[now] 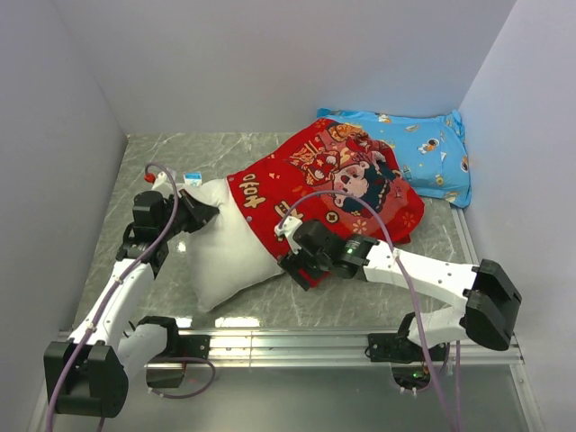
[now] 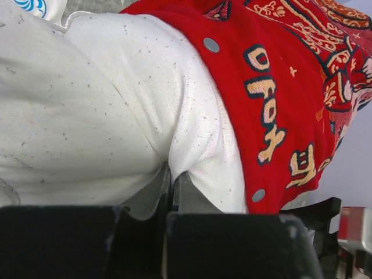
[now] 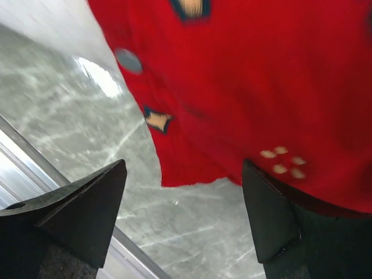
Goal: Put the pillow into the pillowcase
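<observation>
The white pillow [image 1: 225, 247] lies on the marble table with its right part inside the red cartoon-print pillowcase [image 1: 337, 180]. The case's snap-buttoned mouth edge [image 2: 232, 104] crosses the pillow [image 2: 87, 116]. My left gripper [image 1: 196, 212] is shut on a pinch of the pillow's white fabric at its left end [image 2: 170, 174]. My right gripper [image 1: 294, 256] stands open at the near edge of the pillowcase [image 3: 244, 75], the hem hanging just beyond its fingertips [image 3: 104, 197] with nothing between them.
A blue cartoon-print pillow [image 1: 423, 148] lies at the back right against the wall. Grey walls close in the left, back and right. A metal rail [image 1: 297, 342] runs along the near edge of the marble table [image 1: 360, 297].
</observation>
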Available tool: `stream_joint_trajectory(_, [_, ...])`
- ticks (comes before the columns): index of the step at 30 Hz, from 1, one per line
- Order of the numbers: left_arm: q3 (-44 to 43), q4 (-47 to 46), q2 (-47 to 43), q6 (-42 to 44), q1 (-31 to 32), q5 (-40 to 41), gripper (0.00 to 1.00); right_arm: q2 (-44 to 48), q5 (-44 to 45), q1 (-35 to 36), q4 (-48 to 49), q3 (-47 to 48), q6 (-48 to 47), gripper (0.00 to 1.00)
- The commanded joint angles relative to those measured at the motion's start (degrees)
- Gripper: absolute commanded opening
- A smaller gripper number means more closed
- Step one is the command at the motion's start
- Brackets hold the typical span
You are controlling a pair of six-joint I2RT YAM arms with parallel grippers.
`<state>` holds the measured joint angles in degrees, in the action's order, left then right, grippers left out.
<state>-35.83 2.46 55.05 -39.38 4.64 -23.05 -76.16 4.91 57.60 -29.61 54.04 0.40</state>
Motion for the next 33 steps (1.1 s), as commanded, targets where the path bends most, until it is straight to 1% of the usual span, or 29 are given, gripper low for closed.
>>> stream_joint_trajectory(1, [-1.1, 1.8, 0.9, 1.3, 1.1, -2.4, 0.0, -1.3, 1.6, 0.6, 5.6, -0.3, 4.0, 0.87])
stream_joint_trajectory(4, [-2.0, 1.9, 1.8, 1.7, 1.1, -2.0, 0.0, -6.8, 6.5, 1.1, 6.7, -0.4, 6.4, 0.86])
stream_joint_trajectory(8, [-2.5, 1.7, 3.0, 1.8, 1.1, -2.2, 0.0, -12.2, 9.9, 1.2, 8.2, 0.3, 7.9, 0.84])
stream_joint_trajectory(11, [-2.7, 1.5, 3.8, 1.6, 1.1, -2.6, 0.0, -16.3, 10.4, 1.5, 7.7, 1.2, 9.4, 0.77])
stream_joint_trajectory(12, [-2.9, 1.5, 3.9, 1.8, 1.1, -2.6, 0.0, -17.1, 10.3, 1.5, 7.5, 1.5, 9.4, 0.72])
stream_joint_trajectory(13, [-3.0, 1.6, 4.1, 1.9, 1.1, -2.5, 0.0, -17.4, 10.3, 1.5, 7.3, 1.7, 9.4, 0.54])
stream_joint_trajectory(15, [-3.1, 1.8, 4.1, 2.1, 1.1, -2.5, 0.0, -15.8, 8.9, 1.5, 7.8, 1.9, 8.7, 0.33])
stream_joint_trajectory(16, [-3.1, 1.8, 3.9, 1.9, 1.1, -2.7, 0.0, -13.9, 6.1, 1.5, 6.1, 2.5, 8.6, 0.21])
stream_joint_trajectory(17, [-2.9, 1.6, 3.8, 1.7, 1.1, -2.8, 0.0, -12.9, -1.8, 1.5, 4.7, 5.3, 8.5, 0.15])
stream_joint_trajectory(18, [-2.7, 1.3, 3.7, 0.5, 1.1, -3.2, 0.0, -10.6, -8.4, 1.6, 3.6, 6.9, 8.6, 0.04])
stream_joint_trajectory(19, [-2.4, 0.9, 3.1, -0.3, 1.1, -3.6, 0.0, -9.5, -15.2, 1.6, 2.5, 8.7, 8.2, 0.01])
stream_joint_trajectory(20, [-2.0, 0.3, 2.8, -1.2, 1.1, -4.4, 0.0, -8.7, -21.9, 1.7, 2.4, 12.5, 8.2, 0.0])
stream_joint_trajectory(21, [-2.1, -0.2, 2.7, -2.5, 1.1, -5.0, 0.0, -8.0, -38.6, 1.7, 2.4, 14.8, 8.0, 0.0])
stream_joint_trajectory(22, [-2.2, -0.7, 2.4, -3.1, 1.2, -5.6, 0.0, -8.5, -45.3, 1.9, 0.6, 21.3, 7.4, 0.0])
stream_joint_trajectory(24, [-3.1, -1.2, 2.5, -4.1, 1.1, -6.7, 0.0, -10.7, -58.0, 1.9, -0.4, 27.4, 8.2, 0.0])
stream_joint_trajectory(25, [-3.4, -1.6, 3.0, -4.4, 1.2, -7.2, 0.0, -11.7, -60.4, 1.9, -2.4, 32.4, 7.9, 0.01])
stream_joint_trajectory(26, [-4.0, -1.6, 3.4, -4.8, 1.1, -7.3, 0.0, -12.9, -61.9, 1.9, -4.6, 34.6, 4.6, 0.01])
stream_joint_trajectory(27, [-4.2, -1.5, 3.7, -5.6, 1.1, -7.2, 0.0, -15.7, -60.4, 1.9, -7.5, 36.4, 1.8, 0.02])
stream_joint_trajectory(28, [-4.4, -1.9, 4.1, -5.8, 1.1, -7.2, 0.0, -17.2, -57.9, 1.8, -12.3, 37.5, 0.1, 0.01])
stream_joint_trajectory(29, [-4.5, -2.0, 4.1, -6.1, 1.1, -7.3, 0.0, -18.4, -56.0, 0.4, -13.9, 37.2, -3.4, 0.01])
stream_joint_trajectory(30, [-4.4, -2.0, 4.2, -6.3, 1.1, -7.4, 0.0, -20.5, -54.0, -0.7, -14.8, 36.3, -4.0, 0.01])
stream_joint_trajectory(31, [-4.3, -2.0, 4.1, -6.2, 1.1, -7.4, 0.0, -21.3, -50.2, -2.0, -14.5, 32.9, -4.1, 0.0])
stream_joint_trajectory(32, [-4.3, -1.9, 4.1, -5.9, 1.1, -7.5, 0.0, -21.9, -48.1, -4.9, -14.7, 31.3, -4.7, 0.0])
stream_joint_trajectory(33, [-4.4, -0.2, 4.0, -4.2, 1.1, -7.4, 0.0, -22.7, -46.8, -6.3, -15.2, 29.9, -5.1, 0.0])
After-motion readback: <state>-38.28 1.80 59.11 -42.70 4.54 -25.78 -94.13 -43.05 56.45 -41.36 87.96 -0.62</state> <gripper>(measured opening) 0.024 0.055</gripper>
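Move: The near corner of the pillowcase's open hem lies just under the right hand's open fingers, about 2 cm ahead and 8 cm down, neither left nor right. From that hand, the pillow's bare end centres some 16 cm left, 6 cm ahead and 6 cm below. The left hand still grips the pillow; from it the pillowcase corner is about 20 cm right, 17 cm back and 16 cm below. The right fingers pinch the pillowcase at its near corner after a drop of about 8 cm, then haul the cloth up more than 20 cm, left about 13 cm and back about 9 cm, the wrist swinging some 40 degrees counter-clockwise and the hand sinking slightly at the end. The left hand stays nearly in place, keeping its pinch on the pillow. ##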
